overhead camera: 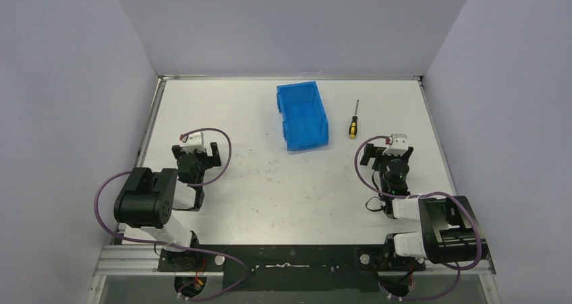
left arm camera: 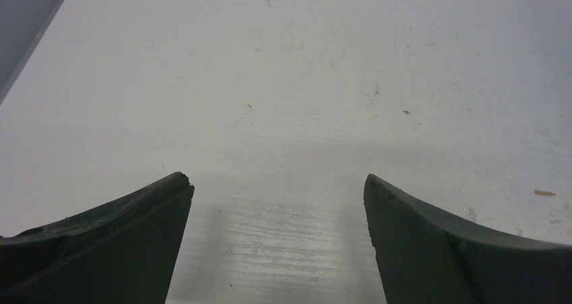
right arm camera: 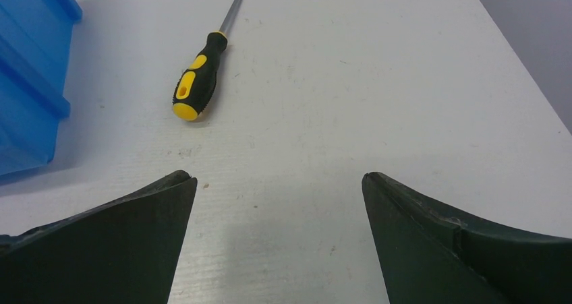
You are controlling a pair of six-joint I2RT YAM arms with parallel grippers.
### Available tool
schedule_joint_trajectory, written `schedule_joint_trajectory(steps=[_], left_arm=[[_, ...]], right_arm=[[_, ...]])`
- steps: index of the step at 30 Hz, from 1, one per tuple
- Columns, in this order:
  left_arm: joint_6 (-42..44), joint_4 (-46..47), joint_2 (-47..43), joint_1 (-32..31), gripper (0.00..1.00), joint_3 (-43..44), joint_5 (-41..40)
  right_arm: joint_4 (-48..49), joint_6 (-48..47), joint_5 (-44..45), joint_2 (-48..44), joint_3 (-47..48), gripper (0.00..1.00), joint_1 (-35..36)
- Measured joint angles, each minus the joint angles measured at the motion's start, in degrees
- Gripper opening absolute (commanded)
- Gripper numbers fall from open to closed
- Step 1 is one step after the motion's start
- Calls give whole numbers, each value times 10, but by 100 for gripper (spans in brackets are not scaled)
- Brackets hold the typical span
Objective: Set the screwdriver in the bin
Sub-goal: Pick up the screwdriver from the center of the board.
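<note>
The screwdriver (overhead camera: 353, 120) lies flat on the white table, yellow-and-black handle toward me and thin shaft pointing away; the right wrist view has the screwdriver (right arm camera: 200, 78) ahead and left of the fingers. Just left of it stands the blue bin (overhead camera: 301, 114), empty, with the bin (right arm camera: 30, 81) cut off at that view's left edge. My right gripper (overhead camera: 387, 154) is open and empty, a short way nearer than the handle; the right gripper (right arm camera: 278, 180) shows only bare table between its jaws. My left gripper (overhead camera: 197, 157) is open over bare table at the left, also empty (left arm camera: 276, 180).
Grey walls enclose the table (overhead camera: 270, 183) on the left, back and right. A metal rail runs along the table's left edge (overhead camera: 150, 125). Both arm bases and purple cables sit at the near edge.
</note>
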Motion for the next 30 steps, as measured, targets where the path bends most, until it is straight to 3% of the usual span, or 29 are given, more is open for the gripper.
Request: schedule_joint_trajectory(steps=[6, 10, 19, 30], left_arm=[[0, 0, 0, 0, 97, 0, 0], [0, 0, 0, 0, 97, 0, 0], [0, 0, 0, 0, 97, 0, 0], [0, 0, 0, 0, 97, 0, 0]], right_arm=[[-23, 0, 9, 1, 17, 100, 2], [-110, -3, 21, -27, 49, 100, 16], [-292, -22, 36, -150, 188, 100, 58], [-513, -2, 41, -154, 417, 100, 58]])
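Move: The screwdriver lies flat on the table, its middle roughly 20 cm ahead of the right hand, 7 cm to its left and 8 cm below, with the handle end nearer. The blue bin stands about 20 cm to the left of the screwdriver and roughly level with it in reach. From the left hand the screwdriver is some 18 cm ahead, 59 cm to the right and 5 cm lower. The screwdriver is left well below as the empty right hand, after barely stirring at first, rises steeply by about 22 cm. On the way up it works some 4 cm forward and 3 cm left, to the side where the screwdriver and bin lie. Its fingers stay wide open and tip up by roughly 5 degrees, touching nothing. ##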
